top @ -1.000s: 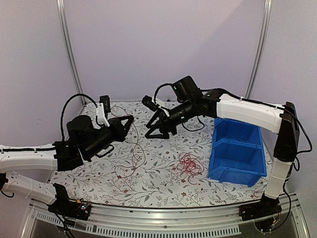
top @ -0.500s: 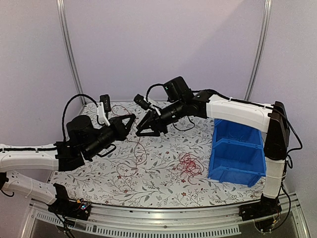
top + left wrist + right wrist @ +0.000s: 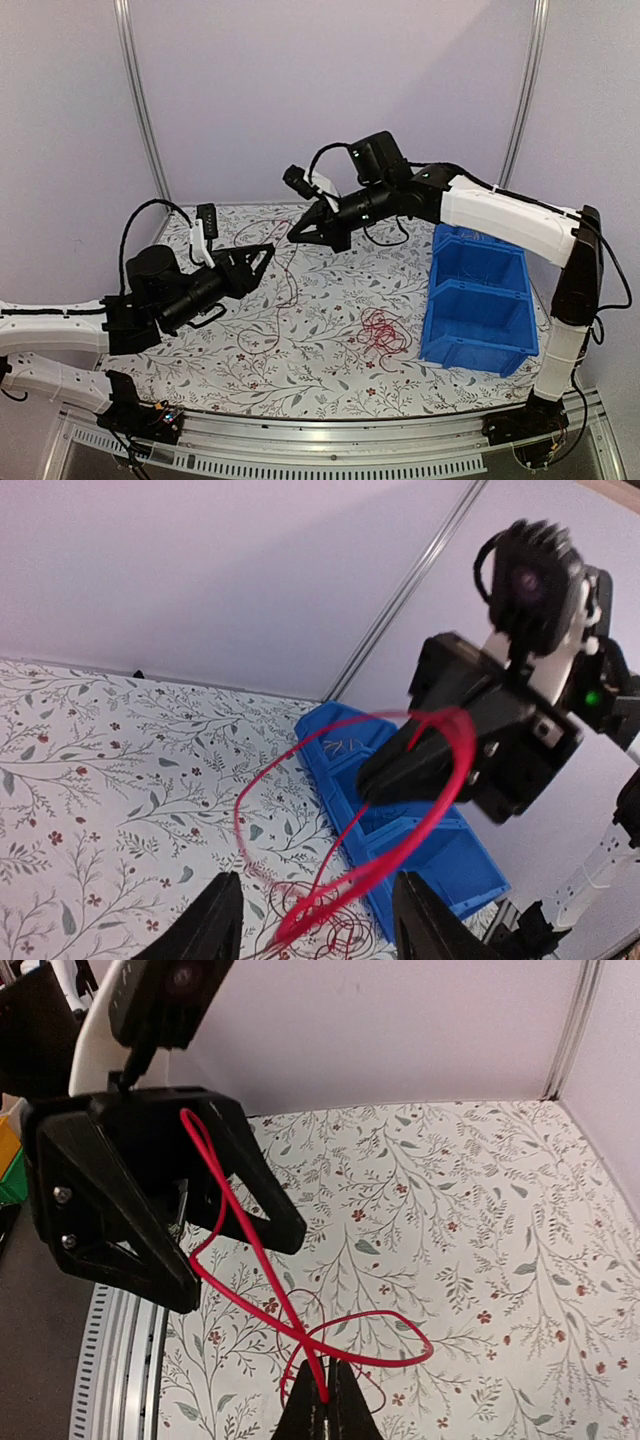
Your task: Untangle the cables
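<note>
The cables lie as a red clump (image 3: 383,331) on the flowered table, left of the blue bin. One red strand (image 3: 240,1225) is separate from it. My right gripper (image 3: 322,1400) is shut on that strand, held above the table at the back middle (image 3: 294,237). In the left wrist view its closed tip (image 3: 368,780) holds the strand's loop over the clump (image 3: 325,932). My left gripper (image 3: 262,266) faces it with its fingers wide apart. The strand runs between those fingers (image 3: 130,1220) without being pinched.
A blue three-compartment bin (image 3: 478,305) stands at the right side of the table; it also shows behind the right gripper (image 3: 420,865). The table's near rail (image 3: 330,440) runs along the front, and metal posts (image 3: 140,110) stand at the back corners.
The left gripper opened and let go of the red strand. The right gripper closed on the strand and lifted it up and back.
</note>
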### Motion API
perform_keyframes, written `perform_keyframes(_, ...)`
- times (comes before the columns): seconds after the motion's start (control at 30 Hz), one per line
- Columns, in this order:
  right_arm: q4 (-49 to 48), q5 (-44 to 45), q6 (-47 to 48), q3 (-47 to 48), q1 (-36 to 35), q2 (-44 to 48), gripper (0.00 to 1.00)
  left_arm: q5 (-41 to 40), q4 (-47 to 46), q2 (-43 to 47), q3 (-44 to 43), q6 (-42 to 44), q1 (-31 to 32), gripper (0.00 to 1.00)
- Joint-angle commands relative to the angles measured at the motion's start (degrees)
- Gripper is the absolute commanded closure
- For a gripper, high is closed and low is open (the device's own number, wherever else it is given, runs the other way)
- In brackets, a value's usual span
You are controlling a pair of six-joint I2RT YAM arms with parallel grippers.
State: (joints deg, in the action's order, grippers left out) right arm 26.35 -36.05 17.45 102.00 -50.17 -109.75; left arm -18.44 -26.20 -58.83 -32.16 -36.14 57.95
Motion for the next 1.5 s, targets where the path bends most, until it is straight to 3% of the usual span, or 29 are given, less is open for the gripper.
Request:
perform_keyframes(0.0, 0.4, 7.7, 5.2, 2.7, 4.8, 13.1, 1.00, 3.0, -0.9, 2.9, 7.1, 1.2, 1.4, 0.48)
perform_keyframes(0.23, 1.6, 12.5, 8.3, 3.3, 12.3, 22.6, 1.00, 1.5, -2.5, 2.8, 13.3, -1.5, 1.4, 0.48)
perform_keyframes(0.53, 3.8, 17.2, 11.9, 1.4, 20.4, 34.0, 1.00, -2.4, -0.7, -4.7, 10.7, -1.4, 1.2, 0.48)
perform_keyframes(0.93, 10.3, 26.9, 19.0, -15.4, 27.7, 50.5, 1.00, 0.5, 1.1, -16.1, 4.3, -1.7, 0.7, 0.48)
perform_keyframes(1.47, 26.5, 22.6, 18.1, -36.0, 29.4, 66.9, 1.00, 2.6, 2.4, -30.0, -4.0, -0.4, -0.1, 0.48)
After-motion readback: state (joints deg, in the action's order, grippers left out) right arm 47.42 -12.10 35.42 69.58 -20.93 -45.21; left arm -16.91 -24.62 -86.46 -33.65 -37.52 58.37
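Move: The emptied near compartment of the blue bin, where the held red cable is being taken, lies about 39 cm right of the right hand, 5 cm ahead and roughly 28 cm below. The red tangle on the table is some 18 cm right of that hand, 5 cm ahead and 31 cm down; the bin's middle compartment is about 15 cm beyond the near one. From the left hand, the tangle lies roughly 7 cm ahead, 23 cm right and 32 cm below. The freed red cable, still pinched in the right fingers, is carried away from the open left gripper: up and right in an arc of some 35 cm towards the bin, then lowered about 15 cm and drawn slightly back as the wrist swings clockwise. The left hand, fingers staying open, sinks about 18 cm, ends a little farther right towards the tangle, and tips down and rolls. ##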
